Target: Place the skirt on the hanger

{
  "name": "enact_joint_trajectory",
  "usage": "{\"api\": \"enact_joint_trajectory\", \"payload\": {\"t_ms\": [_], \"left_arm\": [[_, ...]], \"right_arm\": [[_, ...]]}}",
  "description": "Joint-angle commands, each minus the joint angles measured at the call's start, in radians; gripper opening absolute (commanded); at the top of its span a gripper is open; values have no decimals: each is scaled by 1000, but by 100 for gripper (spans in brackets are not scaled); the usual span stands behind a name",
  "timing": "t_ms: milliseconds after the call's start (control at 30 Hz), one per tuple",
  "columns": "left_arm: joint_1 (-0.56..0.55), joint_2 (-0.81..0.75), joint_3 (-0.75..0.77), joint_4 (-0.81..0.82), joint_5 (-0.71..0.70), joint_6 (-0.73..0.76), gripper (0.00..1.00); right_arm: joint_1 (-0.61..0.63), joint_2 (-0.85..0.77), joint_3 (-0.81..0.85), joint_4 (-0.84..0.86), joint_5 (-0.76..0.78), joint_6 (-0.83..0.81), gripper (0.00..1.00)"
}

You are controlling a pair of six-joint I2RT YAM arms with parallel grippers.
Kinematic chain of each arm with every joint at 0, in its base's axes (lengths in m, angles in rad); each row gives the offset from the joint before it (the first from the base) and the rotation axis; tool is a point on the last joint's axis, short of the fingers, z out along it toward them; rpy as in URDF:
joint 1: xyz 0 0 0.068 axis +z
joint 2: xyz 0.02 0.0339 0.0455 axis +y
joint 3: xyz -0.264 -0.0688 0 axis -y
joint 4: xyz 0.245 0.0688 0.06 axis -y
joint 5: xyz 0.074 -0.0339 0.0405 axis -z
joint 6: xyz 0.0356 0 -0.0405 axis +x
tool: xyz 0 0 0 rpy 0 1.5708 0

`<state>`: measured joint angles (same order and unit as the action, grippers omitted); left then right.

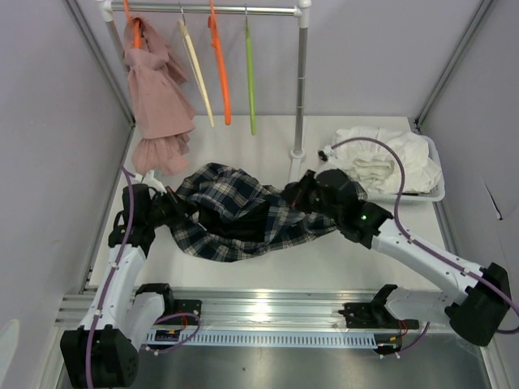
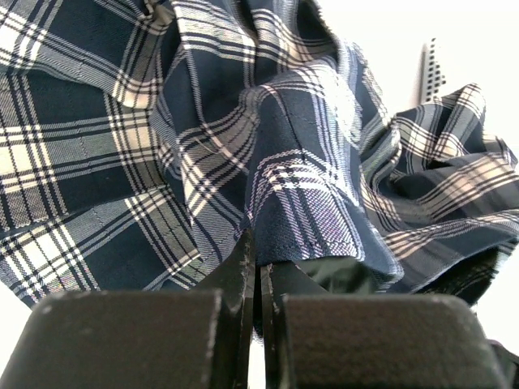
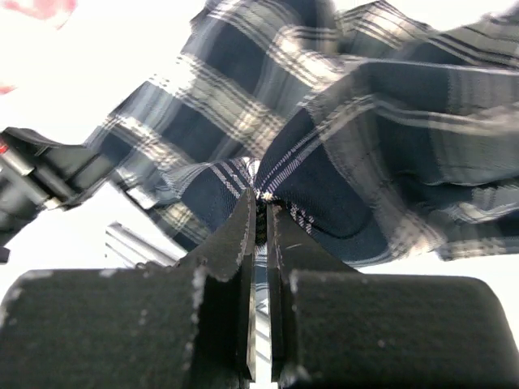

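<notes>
A navy and white plaid skirt [image 1: 239, 215] lies bunched on the table between my two grippers. My left gripper [image 1: 172, 205] is shut on its left edge; in the left wrist view the cloth [image 2: 276, 162] runs into the closed jaws [image 2: 261, 259]. My right gripper [image 1: 302, 194] is shut on its right edge; in the right wrist view the cloth [image 3: 340, 138] is pinched at the jaw tips [image 3: 261, 203]. Three bare hangers hang on the rack at the back: cream [image 1: 196, 73], orange [image 1: 220, 65] and green [image 1: 250, 77].
A pink garment [image 1: 158, 105] hangs on an orange hanger at the rack's left end. The rack's grey post [image 1: 300, 89] stands just behind my right gripper. A white bin [image 1: 434, 193] with white cloths [image 1: 381, 162] sits at the back right. Walls enclose both sides.
</notes>
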<state>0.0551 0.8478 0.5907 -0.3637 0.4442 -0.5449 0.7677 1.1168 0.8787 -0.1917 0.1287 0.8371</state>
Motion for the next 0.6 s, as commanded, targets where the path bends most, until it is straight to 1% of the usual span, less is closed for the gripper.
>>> {"api": "enact_joint_trajectory", "payload": {"t_ms": [0,33,133,167,267,433,500,533,567], "left_arm": [[8,-35,20,0,42,14,0],[6,-36,21,-1,47,13,0],[6,-68,24,-12,45,8,0],[6,-79,29,-17,45,14,0],[6,-79,34,-27,56,16,0],[5,-78,27,-15,67,13,0],[5,-73,20,-9,73,5,0],[3,-73,17,-3,71,2,0],[2,-73,15,-1,73,0,0]], "right_arm": [[122,81,254,14,70,-79,0],[136,130,326,-12,86,-88,0],[174,169,377,-14,107,-115,0],[185,173,413,-23,142,-122,0],[199,173,445,-57,193,-144,0],[157,138,405,-78,187,-119,0],[128,124,360,-101,198,-115,0],[110,117,333,-106,189,-92,0],[57,104,297,-100,171,-76,0]]}}
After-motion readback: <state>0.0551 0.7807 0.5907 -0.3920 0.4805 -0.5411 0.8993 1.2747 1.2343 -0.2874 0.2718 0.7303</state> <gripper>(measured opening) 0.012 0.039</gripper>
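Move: I already pinch the dark plaid skirt at its waist with both hands. Its open waist sags about 15 cm to the left of my right hand, some 4 cm back and 12 cm below, and roughly 13 cm to the right of my left hand, level with it and 5 cm lower. The rack post's foot stands about 17 cm ahead and 4 cm right of my right hand; the hung pink skirt hangs some 17 cm ahead, 8 cm left and 15 cm above my left hand. I snap my right hand up about 10 cm and left some 8 cm, its fingers tipping upward about 10 degrees and keeping the waistband pinched; then I ease it back to the right some 3 cm, down a little and slightly forward. My left hand keeps its pinch and nearly stays, giving just over a centimetre up and back. ##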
